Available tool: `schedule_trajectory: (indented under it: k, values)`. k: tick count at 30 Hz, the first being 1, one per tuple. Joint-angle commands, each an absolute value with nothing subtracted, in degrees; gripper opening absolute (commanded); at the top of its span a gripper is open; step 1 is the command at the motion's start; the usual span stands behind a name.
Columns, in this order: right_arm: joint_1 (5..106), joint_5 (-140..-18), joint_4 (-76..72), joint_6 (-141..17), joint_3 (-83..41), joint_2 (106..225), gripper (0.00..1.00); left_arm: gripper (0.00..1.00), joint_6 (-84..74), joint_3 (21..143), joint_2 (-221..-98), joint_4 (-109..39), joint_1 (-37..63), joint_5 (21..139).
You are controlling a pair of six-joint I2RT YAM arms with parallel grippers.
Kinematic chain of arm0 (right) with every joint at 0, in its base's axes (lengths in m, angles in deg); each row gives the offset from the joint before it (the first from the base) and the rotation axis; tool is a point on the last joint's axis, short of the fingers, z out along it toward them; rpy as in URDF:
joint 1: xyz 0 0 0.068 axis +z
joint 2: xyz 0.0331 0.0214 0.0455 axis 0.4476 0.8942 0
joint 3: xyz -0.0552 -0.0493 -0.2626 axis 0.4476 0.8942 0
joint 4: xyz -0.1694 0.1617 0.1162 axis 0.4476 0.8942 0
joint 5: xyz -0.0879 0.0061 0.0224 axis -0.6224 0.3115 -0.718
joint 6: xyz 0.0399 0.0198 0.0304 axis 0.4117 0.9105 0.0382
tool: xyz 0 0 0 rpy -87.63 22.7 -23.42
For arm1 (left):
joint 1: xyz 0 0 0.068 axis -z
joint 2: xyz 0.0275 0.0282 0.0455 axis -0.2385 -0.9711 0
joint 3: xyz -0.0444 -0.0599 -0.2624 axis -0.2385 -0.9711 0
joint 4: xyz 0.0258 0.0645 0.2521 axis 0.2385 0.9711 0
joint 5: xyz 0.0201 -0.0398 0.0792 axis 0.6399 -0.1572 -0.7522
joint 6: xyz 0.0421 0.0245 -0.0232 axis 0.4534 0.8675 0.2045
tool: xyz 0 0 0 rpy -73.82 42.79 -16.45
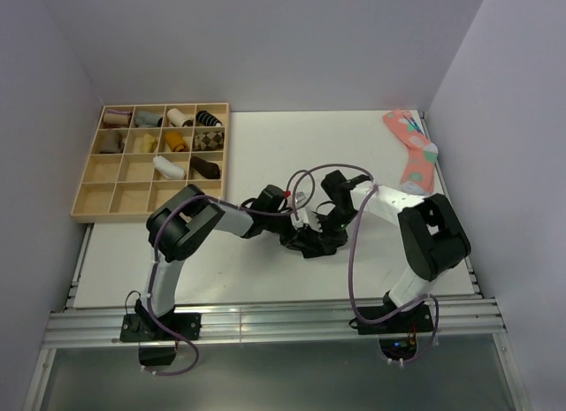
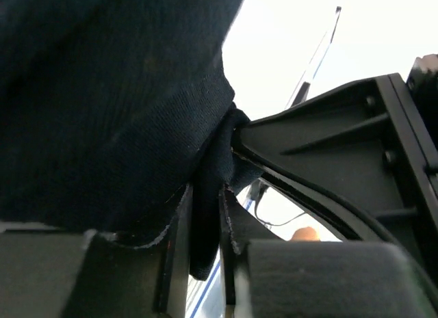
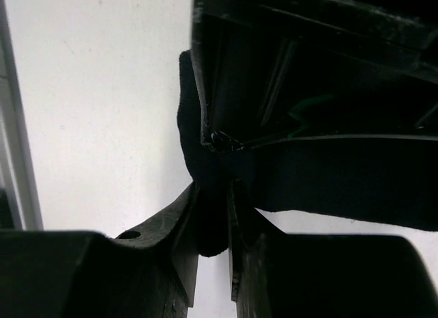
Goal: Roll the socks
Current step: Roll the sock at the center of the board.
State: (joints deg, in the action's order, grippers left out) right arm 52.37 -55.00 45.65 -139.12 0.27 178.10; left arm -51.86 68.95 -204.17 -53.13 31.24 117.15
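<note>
A black sock (image 1: 311,244) lies bunched at the table's middle, and both grippers meet over it. In the left wrist view the sock (image 2: 102,92) fills the upper left, and a fold of it hangs between the jaws of my left gripper (image 2: 205,203), which pinch it. The right gripper's finger (image 2: 342,147) crosses just beyond. In the right wrist view my right gripper (image 3: 213,191) is shut on another fold of the sock (image 3: 190,126), with the left gripper's black body close above. From the top, the left gripper (image 1: 299,229) and the right gripper (image 1: 329,224) almost touch.
A wooden compartment tray (image 1: 93,194) with several rolled socks stands at the back left. A coral-pink spotted sock (image 1: 414,150) lies flat at the back right, by the wall. Metal rails (image 1: 265,323) run along the near edge.
</note>
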Motion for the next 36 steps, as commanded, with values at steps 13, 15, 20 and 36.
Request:
schedule_trajectory:
  k: [13, 15, 20, 36]
  values:
    - [47.95, -52.14, 65.97, -143.08, -8.87, 189.61, 0.17, 0.36, -49.55, 50.83, -189.99, -73.59, 33.22, 91.19]
    - [47.07, -51.88, 67.47, -143.53, -10.63, 191.54, 0.18, 0.36, -45.25, 48.80, -186.83, -73.25, 33.92, 87.15]
    - [45.49, -51.17, 72.30, -143.09, -15.02, 196.46, 0.18, 0.36, -32.53, 45.55, -181.11, -73.42, 39.80, 72.46]
    - [44.52, -52.84, 79.08, -137.03, -24.96, 208.25, 0.18, 0.44, -5.25, 46.25, -185.06, -82.74, 52.56, 64.00]
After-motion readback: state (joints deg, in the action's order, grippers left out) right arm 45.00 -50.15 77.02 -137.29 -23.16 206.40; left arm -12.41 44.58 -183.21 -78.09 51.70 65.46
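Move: My left hand, its fingers pointing right, still has the folded black sock loosely between them at board height. The sock's middle is about 3 cm to its right and 1 cm ahead. From my right hand, already pinching the near end of the sock, that middle is some 2 cm ahead and 2 cm left. The pink socks lie about 23 cm ahead and 22 cm to the right of this right hand; the wooden tray's middle is about 22 cm ahead and 43 cm left of my left hand. My left fingers open wider and let go of the black sock. The hand backs off about 4 cm left and slightly forward, then lifts and swings back towards my base and right, rolling some 65 degrees until its open fingers point right and forward above the near side of the sock. Meanwhile my right hand keeps its pinch, shifts about 2 cm right and a little back along the board, and tips so its fingers point down and back. ##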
